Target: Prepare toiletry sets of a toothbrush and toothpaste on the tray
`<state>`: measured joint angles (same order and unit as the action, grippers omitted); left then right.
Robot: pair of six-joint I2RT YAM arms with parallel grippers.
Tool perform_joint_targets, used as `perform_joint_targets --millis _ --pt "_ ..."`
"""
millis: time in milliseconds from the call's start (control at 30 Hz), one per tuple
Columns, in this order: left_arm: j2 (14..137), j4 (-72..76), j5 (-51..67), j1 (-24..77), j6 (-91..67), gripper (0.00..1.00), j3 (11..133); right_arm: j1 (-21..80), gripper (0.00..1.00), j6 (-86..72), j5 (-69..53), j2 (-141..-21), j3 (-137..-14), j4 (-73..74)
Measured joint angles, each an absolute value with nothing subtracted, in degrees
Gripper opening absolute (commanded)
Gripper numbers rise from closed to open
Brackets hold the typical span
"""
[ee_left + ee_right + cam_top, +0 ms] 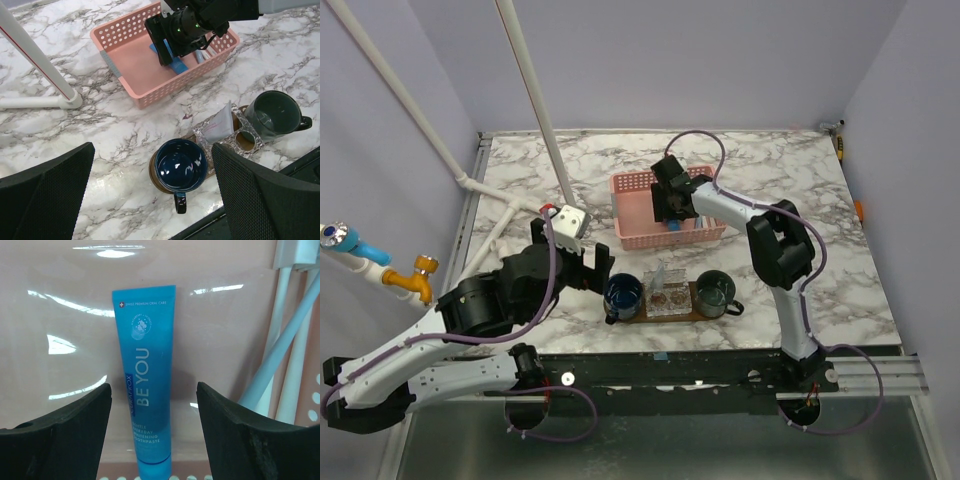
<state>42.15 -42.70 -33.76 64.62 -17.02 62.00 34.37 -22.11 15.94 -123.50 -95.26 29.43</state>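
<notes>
A blue toothpaste tube (146, 375) lies flat on the floor of the pink basket (633, 186), cap end toward me. My right gripper (152, 435) is down in the basket, open, one finger on each side of the tube with a gap on both. Pale toothbrush handles (280, 345) lie along the basket's right wall. The dark brown tray (152, 172) sits near the table's front under a blue cup (181, 165) and a green cup (274, 112). My left gripper (155, 200) hangs open above the blue cup, holding nothing.
Between the cups, a clear glass holder (239, 139) on the tray has a pale flat packet (218, 126) leaning in it. White pipes (535, 110) run across the table's back left. The right arm (775, 245) arches over the table's right half.
</notes>
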Motion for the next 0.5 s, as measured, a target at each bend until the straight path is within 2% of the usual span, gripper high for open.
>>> perform_joint_targets --millis 200,400,500 --pt "42.15 -42.48 -33.74 64.62 -16.84 0.99 61.34 34.02 0.57 -21.80 15.33 -125.36 -96.07 29.95" --pt "42.15 -42.46 -33.76 64.62 -16.84 0.99 61.23 34.00 0.35 -21.34 15.09 -126.26 -97.21 29.87" --pt "42.15 -42.46 -33.76 64.62 -16.84 0.99 61.23 34.00 0.29 -21.34 14.72 -126.39 -97.43 29.87"
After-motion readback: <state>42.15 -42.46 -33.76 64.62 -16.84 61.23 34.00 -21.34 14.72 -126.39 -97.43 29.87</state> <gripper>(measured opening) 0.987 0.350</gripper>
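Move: The blue toothpaste tube lies in the pink basket between the right gripper's open fingers, its middle about 2 cm below the hand point. The toothbrushes lie some 8 cm to the right, the basket's front wall about 6 cm back; the clear holder stands on the tray roughly 21 cm back, with the blue mug about 11 cm left of it. From the idle left gripper the tube is about 25 cm ahead, 17 cm right and 28 cm below. Lower the right gripper the last bit, about 1 cm, straight down over the toothpaste tube, then hold it there, still tipped forward. Meanwhile close its wide-open fingers by about half from both sides until the tips pinch the tube across its middle, at the "BE YOU" lettering. ##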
